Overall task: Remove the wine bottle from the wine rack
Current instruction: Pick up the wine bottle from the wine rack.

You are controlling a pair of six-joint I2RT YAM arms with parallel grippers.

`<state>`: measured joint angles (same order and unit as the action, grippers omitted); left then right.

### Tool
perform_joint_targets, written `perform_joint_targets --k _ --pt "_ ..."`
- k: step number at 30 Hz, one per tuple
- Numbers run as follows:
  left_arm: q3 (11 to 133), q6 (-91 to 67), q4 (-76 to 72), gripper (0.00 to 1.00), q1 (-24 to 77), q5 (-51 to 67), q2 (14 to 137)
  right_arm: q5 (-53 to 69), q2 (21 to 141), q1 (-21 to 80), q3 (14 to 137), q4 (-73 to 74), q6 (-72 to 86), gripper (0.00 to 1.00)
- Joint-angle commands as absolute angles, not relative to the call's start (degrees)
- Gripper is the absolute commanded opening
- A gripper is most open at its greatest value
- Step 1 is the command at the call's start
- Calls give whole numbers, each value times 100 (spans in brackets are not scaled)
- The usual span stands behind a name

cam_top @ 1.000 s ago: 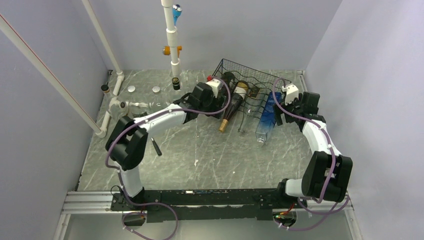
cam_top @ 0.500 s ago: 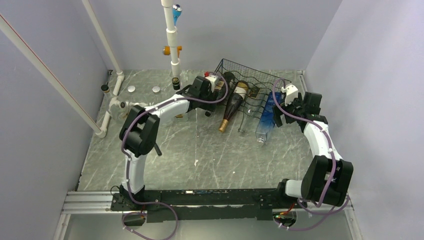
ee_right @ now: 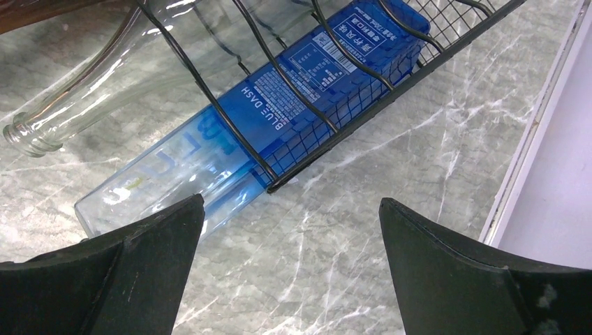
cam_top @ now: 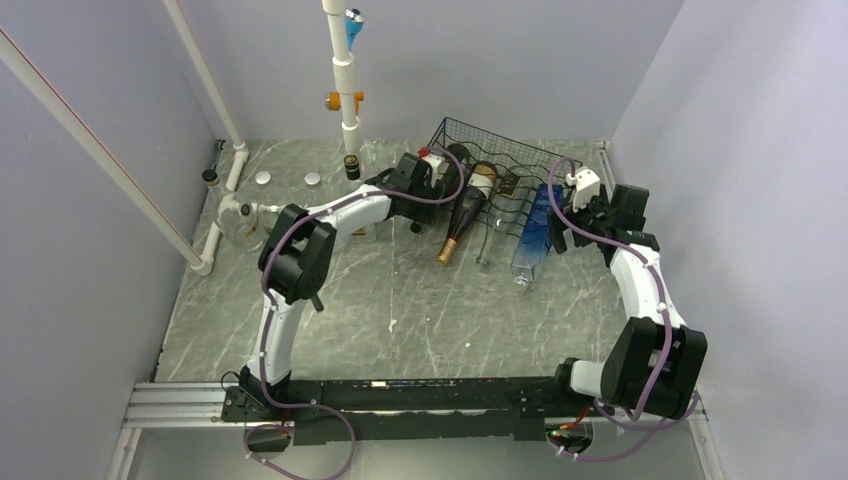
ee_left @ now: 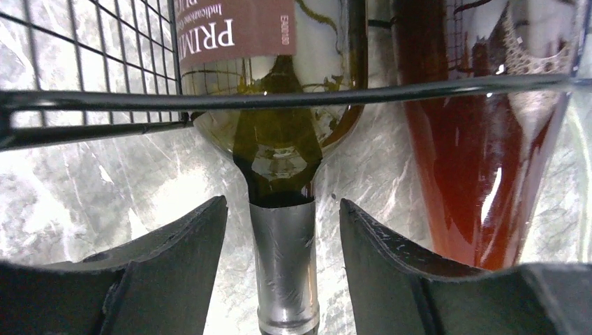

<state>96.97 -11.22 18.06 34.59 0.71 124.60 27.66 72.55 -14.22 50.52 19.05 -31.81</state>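
Note:
The black wire wine rack (cam_top: 500, 150) stands at the back of the table, and one of its wires (ee_left: 363, 91) crosses the left wrist view. A dark green wine bottle (ee_left: 279, 139) with a red label lies in the rack's left slot. Its silver foil neck (ee_left: 285, 265) points toward me. My left gripper (ee_left: 283, 209) (cam_top: 424, 198) straddles that neck, open, with a gap on each side. My right gripper (ee_right: 290, 209) (cam_top: 560, 220) hangs wide open over bare marble at the rack's right end, beside a blue bottle (ee_right: 279, 118).
An amber bottle with a gold neck (cam_top: 462, 215) (ee_left: 482, 139) and a clear glass bottle (ee_right: 105, 98) also lie in the rack. A white pipe frame (cam_top: 345, 90) stands at the back left with small caps (cam_top: 262, 178) near it. A wall (ee_right: 551, 125) is close on the right.
The left arm has stretched farther toward the rack's left slot, and its jaws have narrowed around the bottle neck. The right jaws have stayed wide open, and that arm has shifted slightly.

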Motion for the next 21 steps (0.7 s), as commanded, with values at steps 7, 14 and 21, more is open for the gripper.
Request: perform_joint_targets --k 7,14,21 --pt "10144 -1136 1952 57 3463 302 12784 2993 7078 -1481 5247 1837 -3257 99" --pt "10325 -1216 2061 56 3454 369 12995 3024 7059 -1499 5247 1837 -3261 99" --pt "10224 -1222 2017 38 3445 419 12913 3065 7034 -1500 5247 1854 -3276 99"
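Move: The left hand hovers over the foil-covered neck of the dark wine bottle. The bottle's middle lies about 7 cm ahead, 4 cm to the right and 3 cm below. At about that height, the red bottle is roughly 11 cm right and 2 cm ahead, and the clear bottle some 17 cm right, level with the hand. From the idle right hand, the wine bottle is some 27 cm left, 15 cm ahead and 11 cm below. The left fingers come into contact with the wine bottle's neck, closing on it from both sides just below the shoulder, where the foil begins. On the way there the hand sinks about 3 cm almost straight down, its tips turning some 5 degrees steeper. The fingers narrow a little as it sinks, with a further squeeze at the bottom. ##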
